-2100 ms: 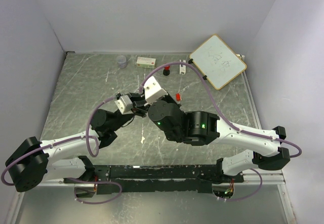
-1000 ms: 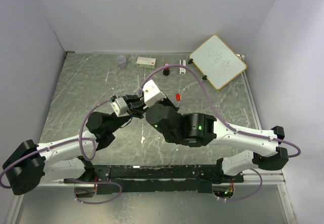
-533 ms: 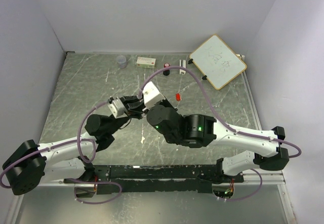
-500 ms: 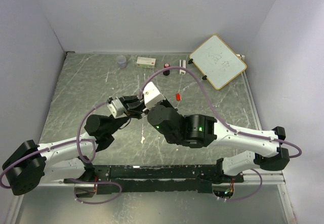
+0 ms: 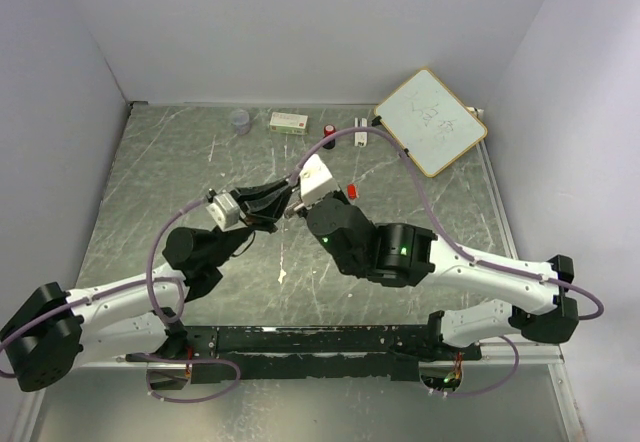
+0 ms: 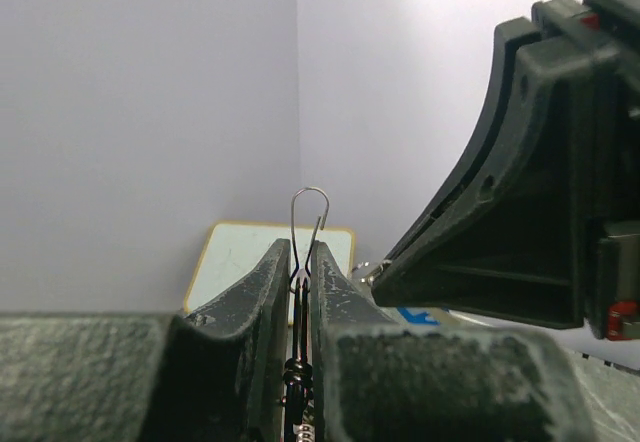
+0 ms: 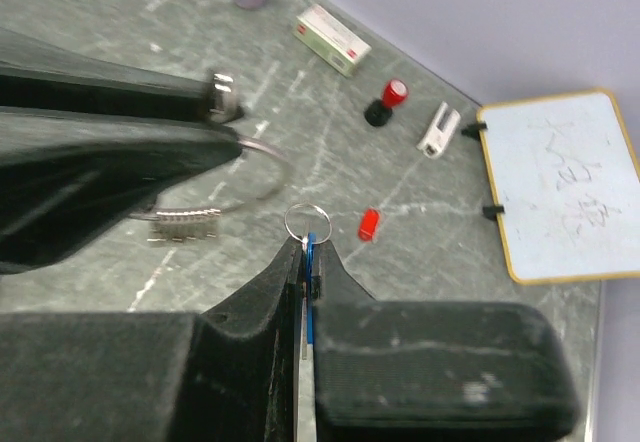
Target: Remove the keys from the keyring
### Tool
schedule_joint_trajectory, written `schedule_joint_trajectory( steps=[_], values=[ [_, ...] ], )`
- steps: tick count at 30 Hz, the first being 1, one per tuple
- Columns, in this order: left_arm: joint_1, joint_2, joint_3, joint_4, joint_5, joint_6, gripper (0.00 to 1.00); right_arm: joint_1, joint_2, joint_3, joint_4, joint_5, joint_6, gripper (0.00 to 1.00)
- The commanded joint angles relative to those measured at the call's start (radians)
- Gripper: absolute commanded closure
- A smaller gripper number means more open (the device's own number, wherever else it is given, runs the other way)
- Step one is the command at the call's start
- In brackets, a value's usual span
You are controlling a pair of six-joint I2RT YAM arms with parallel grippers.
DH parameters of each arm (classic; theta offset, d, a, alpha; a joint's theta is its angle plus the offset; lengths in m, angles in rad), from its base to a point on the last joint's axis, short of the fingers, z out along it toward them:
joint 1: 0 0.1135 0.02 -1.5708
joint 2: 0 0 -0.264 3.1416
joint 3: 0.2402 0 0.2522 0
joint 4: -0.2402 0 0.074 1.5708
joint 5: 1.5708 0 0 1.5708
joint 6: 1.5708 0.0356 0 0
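My right gripper (image 7: 305, 246) is shut on the blue key (image 7: 310, 260) tag; a small silver ring (image 7: 307, 222) sticks out past its fingertips. My left gripper (image 6: 301, 262) is shut on the keyring (image 6: 310, 220), a thin wire loop. In the right wrist view that larger ring (image 7: 268, 174) shows at the left fingers' tip, with silver pieces (image 7: 182, 221) hanging below it. It looks apart from the small ring. The red key (image 7: 369, 225) tag lies loose on the table (image 5: 352, 191). In the top view both grippers (image 5: 286, 198) (image 5: 299, 207) meet above mid-table.
A black stamp with a red top (image 5: 329, 129), a white clip (image 5: 360, 137), a white box (image 5: 289, 121) and a clear cup (image 5: 240, 120) line the back edge. A whiteboard (image 5: 432, 120) lies at the back right. White walls enclose the table.
My right gripper has moved a little to the right, staying near the left one. My left gripper has shifted slightly left. The red key tag has stayed put.
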Motion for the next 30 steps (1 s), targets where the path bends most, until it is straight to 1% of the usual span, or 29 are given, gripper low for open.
schedule_joint_trajectory(
  steps=[1, 5, 8, 11, 15, 16, 20, 26, 30],
  values=[
    [-0.004, -0.022, 0.005, -0.161, -0.096, 0.007, 0.89, -0.112, -0.066, -0.088, 0.082, -0.053, 0.025, 1.00],
    [-0.001, 0.013, 0.028, -0.296, -0.161, 0.018, 0.88, -0.305, -0.125, -0.190, 0.175, -0.238, 0.040, 1.00],
    [0.013, 0.053, 0.013, -0.300, -0.168, 0.001, 0.88, -0.409, -0.115, -0.235, 0.214, -0.340, 0.058, 1.00],
    [0.062, 0.105, -0.011, -0.266, -0.130, -0.054, 0.88, -0.485, -0.079, -0.274, 0.262, -0.403, 0.060, 1.00],
    [0.156, 0.203, -0.053, -0.162, -0.042, -0.159, 0.88, -0.588, -0.030, -0.315, 0.326, -0.531, 0.079, 1.00],
    [0.180, 0.230, -0.062, -0.115, -0.018, -0.193, 0.88, -0.608, -0.018, -0.325, 0.343, -0.563, 0.087, 1.00],
    [0.242, 0.343, -0.081, 0.004, 0.064, -0.246, 0.88, -0.679, 0.052, -0.354, 0.409, -0.659, 0.109, 1.00],
    [0.318, 0.512, -0.083, 0.187, 0.174, -0.304, 0.89, -0.715, 0.185, -0.363, 0.491, -0.769, 0.138, 1.00],
    [0.375, 0.637, -0.067, 0.311, 0.254, -0.390, 0.89, -0.719, 0.267, -0.360, 0.537, -0.812, 0.150, 1.00]
  ],
)
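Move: The right gripper already holds the blue key, clear of the keyring in the left gripper. The red tag on the table lies about 21 cm ahead of the right hand, 11 cm to its right and 33 cm below. The red-and-black stamp stands some 12 cm beyond that tag and 5 cm left of it, the white block 15 cm beyond and 3 cm right. From the left hand the tag is roughly 21 cm ahead, 14 cm right, 35 cm below. Keeping its pinch on the blue key, the right hand sweeps forward and right away from the keyring, then sinks forward towards the table near the red tag, drifting slightly back left: about 18 cm down, 16 cm forward overall. The left hand, still gripping the keyring, drops about 22 cm while moving forward and tipping some 30 degrees downward. ##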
